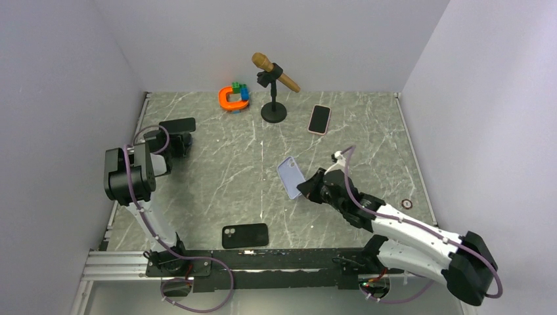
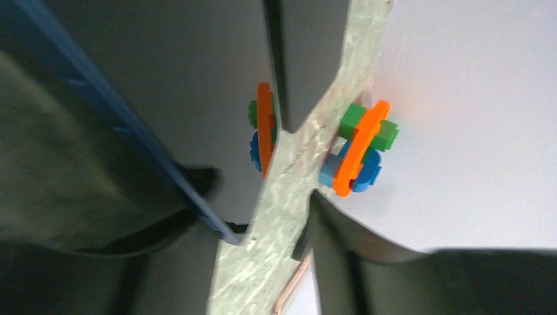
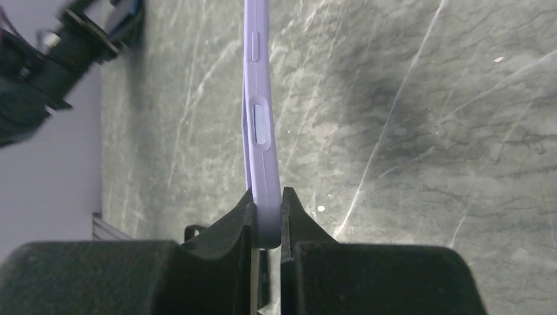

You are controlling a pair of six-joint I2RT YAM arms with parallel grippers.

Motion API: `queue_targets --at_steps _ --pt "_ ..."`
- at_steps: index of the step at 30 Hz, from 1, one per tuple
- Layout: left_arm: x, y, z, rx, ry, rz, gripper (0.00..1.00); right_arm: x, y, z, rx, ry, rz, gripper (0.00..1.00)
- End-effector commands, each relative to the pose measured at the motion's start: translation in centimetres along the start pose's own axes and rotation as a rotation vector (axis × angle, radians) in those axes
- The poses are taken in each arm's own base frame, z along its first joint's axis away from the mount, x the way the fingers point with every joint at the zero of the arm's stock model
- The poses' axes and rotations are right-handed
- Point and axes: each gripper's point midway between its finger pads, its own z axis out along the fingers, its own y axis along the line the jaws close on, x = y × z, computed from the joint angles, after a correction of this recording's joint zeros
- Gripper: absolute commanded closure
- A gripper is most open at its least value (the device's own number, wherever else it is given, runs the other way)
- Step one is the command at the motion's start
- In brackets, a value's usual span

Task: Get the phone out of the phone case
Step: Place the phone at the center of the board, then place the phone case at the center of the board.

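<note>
My right gripper (image 1: 309,187) is shut on the lower end of the lilac phone case (image 1: 289,177) and holds it tilted above the middle of the table. In the right wrist view the phone case (image 3: 257,118) stands edge-on, pinched between both fingers at the gripper (image 3: 266,203). At the far left, a dark phone (image 1: 178,125) sits at my left gripper (image 1: 176,140). In the left wrist view the phone (image 2: 138,141), blue-edged with a glossy face, lies against the left finger. A strip of table shows between it and the right finger (image 2: 368,262). The left gripper (image 2: 269,230) has its jaws apart.
A black phone (image 1: 245,235) case lies flat near the front edge. A pink-rimmed phone (image 1: 320,119) lies at the back right, beside a microphone on its stand (image 1: 274,85). An orange toy with green and blue blocks (image 1: 234,97) sits at the back. A small ring (image 1: 406,204) lies at the right.
</note>
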Motion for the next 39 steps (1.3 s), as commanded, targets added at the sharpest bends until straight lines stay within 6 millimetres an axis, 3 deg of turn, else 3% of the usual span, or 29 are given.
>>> queue_targets --at_steps 1,3,5,9,15,20,25,27,29,33,39 --pt "0.0 -1.1 -0.1 -0.033 0.022 0.046 0.34 0.1 4.1 0.3 -0.112 0.093 -0.058 1.0" --pt "0.2 -1.1 -0.2 -0.034 0.042 0.029 0.17 0.8 4.6 0.4 -0.139 0.133 -0.062 1.0" --pt "1.1 -1.0 -0.4 -0.039 0.099 0.007 0.09 1.5 4.8 0.5 -0.152 0.173 -0.075 1.0" --pt "3.1 -0.6 -2.3 -0.095 0.194 0.001 0.03 3.5 4.6 0.5 -0.145 0.295 -0.13 1.0" --pt "6.2 -0.5 -7.7 -0.159 0.334 0.025 0.01 4.6 4.1 1.2 -0.132 0.381 -0.264 1.0" --pt "7.1 -4.3 -12.7 -0.056 0.353 0.167 0.01 6.2 8.1 2.2 -0.369 0.487 -0.405 1.0" --pt "5.9 -10.8 -15.8 0.105 0.226 0.497 0.01 9.2 8.5 5.3 -0.434 0.667 -0.483 1.0" --pt "6.2 -12.2 -16.4 0.13 0.209 0.657 0.02 10.4 8.9 6.2 -0.494 0.71 -0.484 1.0" --pt "7.0 -13.0 -16.9 0.173 0.215 0.694 0.02 11.8 9.2 6.9 -0.568 0.766 -0.476 1.0" --pt "9.1 -14.5 -18.5 0.349 0.267 0.716 0.01 14.4 7.5 8.0 -0.578 0.886 -0.454 0.99" --pt "9.5 -15.9 -19.9 0.423 0.254 0.759 0.02 16.1 5.6 7.1 -0.603 0.926 -0.45 0.93"
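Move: The phone lies in the left gripper's half-open fingers, its middle about 2 cm left of them, 1 cm back and 2 cm below. The other black phone is some 6 cm ahead and 2 cm left of this hand, and the orange toy about 17 cm ahead and 22 cm right. From the right gripper, which holds the lavender case, the black case lies roughly 20 cm left, 13 cm back and 11 cm below. Open the left fingers fully to let go of the phone, ease slightly forward and up, then draw back and right and climb about 20 cm clear, turning clockwise. Meanwhile carry the lavender case with the right gripper, its hold kept, 15 cm left and then down towards the black case, slightly back, swinging it some 60 degrees counter-clockwise. ##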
